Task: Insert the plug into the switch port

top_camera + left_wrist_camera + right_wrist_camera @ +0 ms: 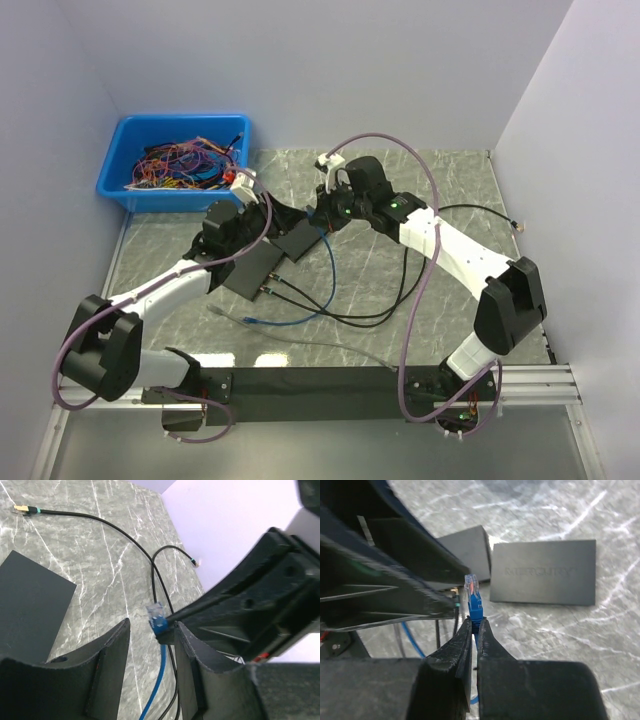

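Note:
My right gripper (475,621) is shut on the blue boot of the plug (473,600), whose clear tip points up and away from me. The plug's blue cable (318,290) hangs down to the table. My left gripper (151,625) stands open, its fingertips either side of the same plug (157,620), with the right-hand finger (192,650) close beside it. Both grippers meet above two flat black switches (545,572) (467,555). The larger switch (250,272) has black cables running up to its right-hand edge. No open port shows in any view.
A blue bin (122,170) full of coloured wires stands at the back left. Black cables (380,300) loop over the marble table, one ending in a loose plug (22,510). A thin grey cable (300,340) lies near the front. Walls close in on three sides.

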`<state>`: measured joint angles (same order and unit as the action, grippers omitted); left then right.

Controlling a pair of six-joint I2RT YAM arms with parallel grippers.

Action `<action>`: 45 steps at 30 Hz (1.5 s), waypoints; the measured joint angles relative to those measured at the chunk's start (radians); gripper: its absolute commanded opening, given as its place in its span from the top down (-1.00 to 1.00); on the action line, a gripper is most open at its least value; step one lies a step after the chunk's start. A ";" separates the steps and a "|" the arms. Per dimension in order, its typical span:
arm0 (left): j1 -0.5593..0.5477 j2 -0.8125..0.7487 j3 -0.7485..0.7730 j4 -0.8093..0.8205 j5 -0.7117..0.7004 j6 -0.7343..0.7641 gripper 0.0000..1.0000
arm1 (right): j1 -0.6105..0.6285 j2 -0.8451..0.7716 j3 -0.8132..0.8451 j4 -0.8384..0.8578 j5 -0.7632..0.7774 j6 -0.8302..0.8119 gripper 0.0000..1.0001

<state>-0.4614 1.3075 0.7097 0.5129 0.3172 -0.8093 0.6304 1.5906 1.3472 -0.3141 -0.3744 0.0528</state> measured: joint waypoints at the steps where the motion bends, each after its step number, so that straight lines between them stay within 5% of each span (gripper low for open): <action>1: 0.000 0.002 -0.002 0.004 0.000 -0.001 0.07 | 0.000 -0.004 0.000 0.004 -0.009 0.000 1.00; 14: 0.002 -0.006 -0.078 0.151 0.023 -0.024 0.07 | 0.002 -0.006 -0.032 0.046 -0.116 0.001 1.00; 30: 0.111 -0.042 -0.275 0.603 0.180 -0.169 0.08 | -0.106 0.014 -0.145 0.399 -0.550 0.206 1.00; 45: 0.111 -0.037 -0.282 0.701 0.210 -0.204 0.11 | -0.102 0.048 -0.145 0.441 -0.609 0.250 1.00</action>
<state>-0.3500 1.2701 0.4282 1.2140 0.5270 -1.0130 0.5282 1.6382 1.2018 0.1272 -0.9836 0.3027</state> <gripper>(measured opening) 0.451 0.035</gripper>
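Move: Just off the open left fingertips sits the blue plug, about 3 cm to the left hand's right, 1 cm ahead and 2 cm below; the shut right fingers already hold it. From the right hand those left tips lie some 5 cm left, 1 cm ahead and 1 cm up. Roughly 15 cm beneath the left hand, the Mercury switch is 5 cm ahead, and the switch with two black plugs is 3 cm back and 11 cm left. Drawing back together over the switches, both hands keep the blue plug close to the left fingertips. The left retreats and rises about 5 cm each and shifts 3 cm left, its half-open fingers tipping up some 20 degrees. The right, still pinching the plug, goes back about 4 cm, left and up, swinging its fingers counter-clockwise from forward-left-down to nearly straight left and flatter. ##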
